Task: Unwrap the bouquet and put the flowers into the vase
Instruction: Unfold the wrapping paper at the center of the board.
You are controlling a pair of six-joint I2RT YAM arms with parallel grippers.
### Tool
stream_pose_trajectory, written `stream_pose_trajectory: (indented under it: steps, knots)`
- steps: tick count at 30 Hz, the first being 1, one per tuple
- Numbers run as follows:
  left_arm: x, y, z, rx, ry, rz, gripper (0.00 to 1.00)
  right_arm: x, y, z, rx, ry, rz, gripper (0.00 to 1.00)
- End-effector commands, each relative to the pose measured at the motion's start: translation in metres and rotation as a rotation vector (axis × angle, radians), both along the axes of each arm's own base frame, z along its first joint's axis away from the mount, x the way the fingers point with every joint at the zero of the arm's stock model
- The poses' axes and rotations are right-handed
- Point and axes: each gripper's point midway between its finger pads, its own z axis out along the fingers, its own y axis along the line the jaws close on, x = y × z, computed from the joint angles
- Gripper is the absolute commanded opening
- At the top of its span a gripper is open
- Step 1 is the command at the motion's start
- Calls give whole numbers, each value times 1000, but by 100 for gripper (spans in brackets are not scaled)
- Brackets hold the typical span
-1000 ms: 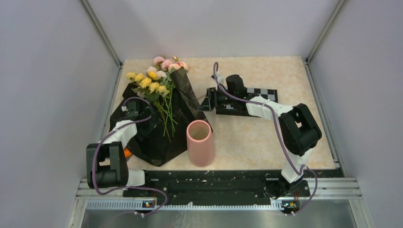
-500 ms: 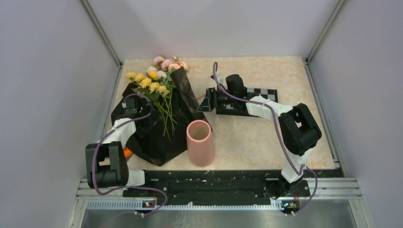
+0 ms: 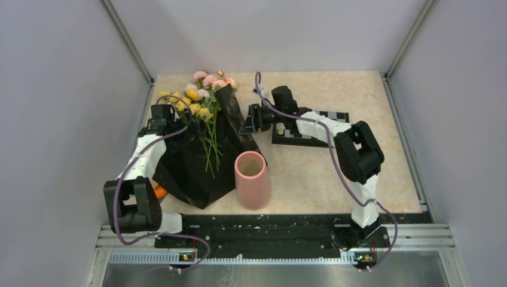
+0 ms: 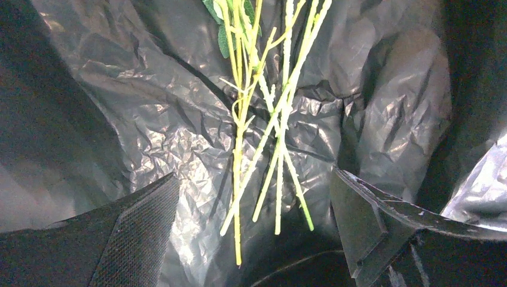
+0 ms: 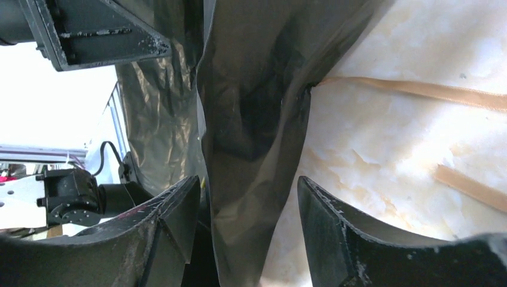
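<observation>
The bouquet's black wrapping paper (image 3: 191, 170) lies spread open at the left. Its flowers (image 3: 200, 101), pink and yellow, rest on it with their green stems (image 4: 263, 125) bare. My left gripper (image 3: 169, 121) hangs over the paper beside the yellow blooms, open; in the left wrist view the left gripper (image 4: 254, 233) holds nothing, with the stem ends between its wide-apart fingers (image 4: 140, 230). My right gripper (image 3: 246, 121) is open around an upright fold of the paper (image 5: 257, 137); in the right wrist view the right gripper (image 5: 248, 230) shows gaps on both sides. The pink vase (image 3: 252, 179) stands upright in front.
Tan ribbon (image 5: 418, 89) lies loose on the marbled table (image 3: 335, 173) beside the paper fold. A black-and-white checkered board (image 3: 320, 119) sits under my right arm. Something orange (image 3: 160, 192) peeks out by the left arm's base. Enclosure walls stand on three sides.
My left gripper has moved away from me over the paper, up beside the yellow blooms. My right gripper has slid a little left at the upright paper fold.
</observation>
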Motion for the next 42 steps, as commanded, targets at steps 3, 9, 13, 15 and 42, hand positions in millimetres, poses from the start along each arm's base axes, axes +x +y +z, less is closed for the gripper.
stream_pose_trajectory:
  steps: [3, 9, 13, 15, 42]
  knots:
    - [5, -7, 20, 16, -12, -131, 99, 4, 32, 23, 60, -37, 65, 53]
    - [6, -5, 23, 38, 12, -176, 99, 5, 44, 33, 91, -45, 71, 22]
    - [5, -8, 27, 25, -4, -186, 99, 14, 41, 35, 76, -75, 14, 0]
    - [5, -10, 26, 19, -2, -191, 99, 18, 38, 37, 70, -100, -22, 0]
    - [-1, -31, -63, -170, 266, -199, 99, 87, -80, -1, -193, -236, -431, 0]
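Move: The wrapping paper's raised right-hand flap hangs about 3 cm left of the right fingertips, level with them. From that hand the vase stands some 18 cm back and 4 cm right, and the chessboard's middle is about 9 cm ahead, 25 cm right and 14 cm below. Below the open left hand by about 11 cm, the flower stems lie roughly 3 cm ahead and 5 cm right; the yellow flowers are 17 cm straight ahead and 8 cm below. The right hand reaches about 3 cm farther left while closing, pinches the flap, then draws it right by some 10 cm towards the chessboard, dipping about 3 cm and going on forward as the wrist turns clockwise by over 20 degrees. The left hand, fingers kept wide open, first lifts slightly and eases right, then sinks towards the stems and paper, its fingers tipping farther downward. ##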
